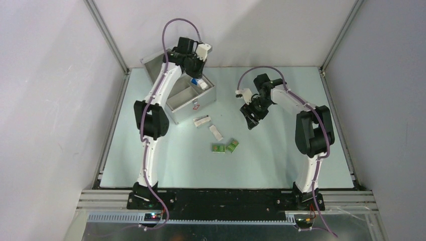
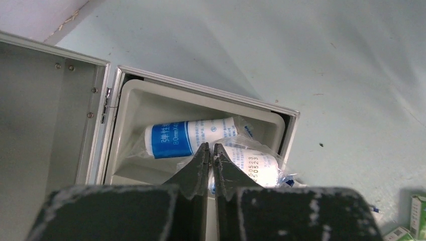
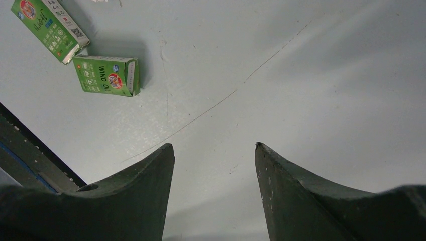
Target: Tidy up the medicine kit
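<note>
The medicine kit [image 1: 182,109] is a silver case standing open at the back left, lid [image 1: 150,63] raised. In the left wrist view its grey inner tray [image 2: 150,103] holds a blue-and-white wrapped roll [image 2: 186,138], and a second wrapped roll [image 2: 258,168] lies against the right rim. My left gripper [image 2: 211,146] hovers over these rolls with its jaws shut; whether they pinch the clear wrapper I cannot tell. It hangs above the case's right end [image 1: 197,75]. My right gripper [image 1: 249,120] hangs open over bare table [image 3: 215,146], nothing between its fingers.
Two white packets [image 1: 202,120] [image 1: 216,132] lie in front of the case. Two green boxes [image 1: 218,148] [image 1: 232,145] lie nearer the middle, and in the right wrist view they sit at the upper left [image 3: 105,75] [image 3: 49,27]. Frame posts and walls bound the table.
</note>
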Controlling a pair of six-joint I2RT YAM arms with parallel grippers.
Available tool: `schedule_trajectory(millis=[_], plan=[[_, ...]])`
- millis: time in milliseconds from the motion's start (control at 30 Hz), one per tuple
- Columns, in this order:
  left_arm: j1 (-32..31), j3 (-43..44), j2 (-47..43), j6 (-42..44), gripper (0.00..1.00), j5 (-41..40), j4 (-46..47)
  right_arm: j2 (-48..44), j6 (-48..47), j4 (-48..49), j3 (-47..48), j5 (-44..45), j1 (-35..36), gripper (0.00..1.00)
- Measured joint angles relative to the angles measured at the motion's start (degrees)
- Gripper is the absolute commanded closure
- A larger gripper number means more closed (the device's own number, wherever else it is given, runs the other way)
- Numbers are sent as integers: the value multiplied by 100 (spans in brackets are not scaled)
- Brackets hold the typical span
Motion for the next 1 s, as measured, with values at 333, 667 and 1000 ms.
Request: schedule_trajectory(millis=[333, 667, 1000], plan=[[2, -190, 22, 2, 96, -769, 302, -4, -2, 11, -15, 20, 17, 36], [15, -566, 37, 0, 95, -1250, 448, -7, -9, 20, -39, 46, 26, 36], [15, -673, 210, -42, 55, -1401, 520, -7, -9, 22, -39, 50, 55, 36]])
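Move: The left hand holds one bandage roll by its clear wrapper above the box's grey tray; its resting place in the far right compartment lies about 2 cm left, 2 cm back and 9 cm below. The other bandage roll lies there about 1 cm left, 1 cm ahead and 9 cm down, and an empty compartment some 9 cm left and 6 cm back. For the right hand, that resting place is roughly 17 cm ahead and 24 cm left, at about its own height. The left hand carries the wrapped roll about 4 cm left and slightly forward, sinking only a little at first, while the wrist turns some 15 degrees, its left side rising and the hand swinging counter-clockwise. It then goes mostly straight down into the far right compartment beside the first roll, about 5 cm lower in all, and near the bottom the fingers, shut on the wrapper until then, open to about a third and let go. ##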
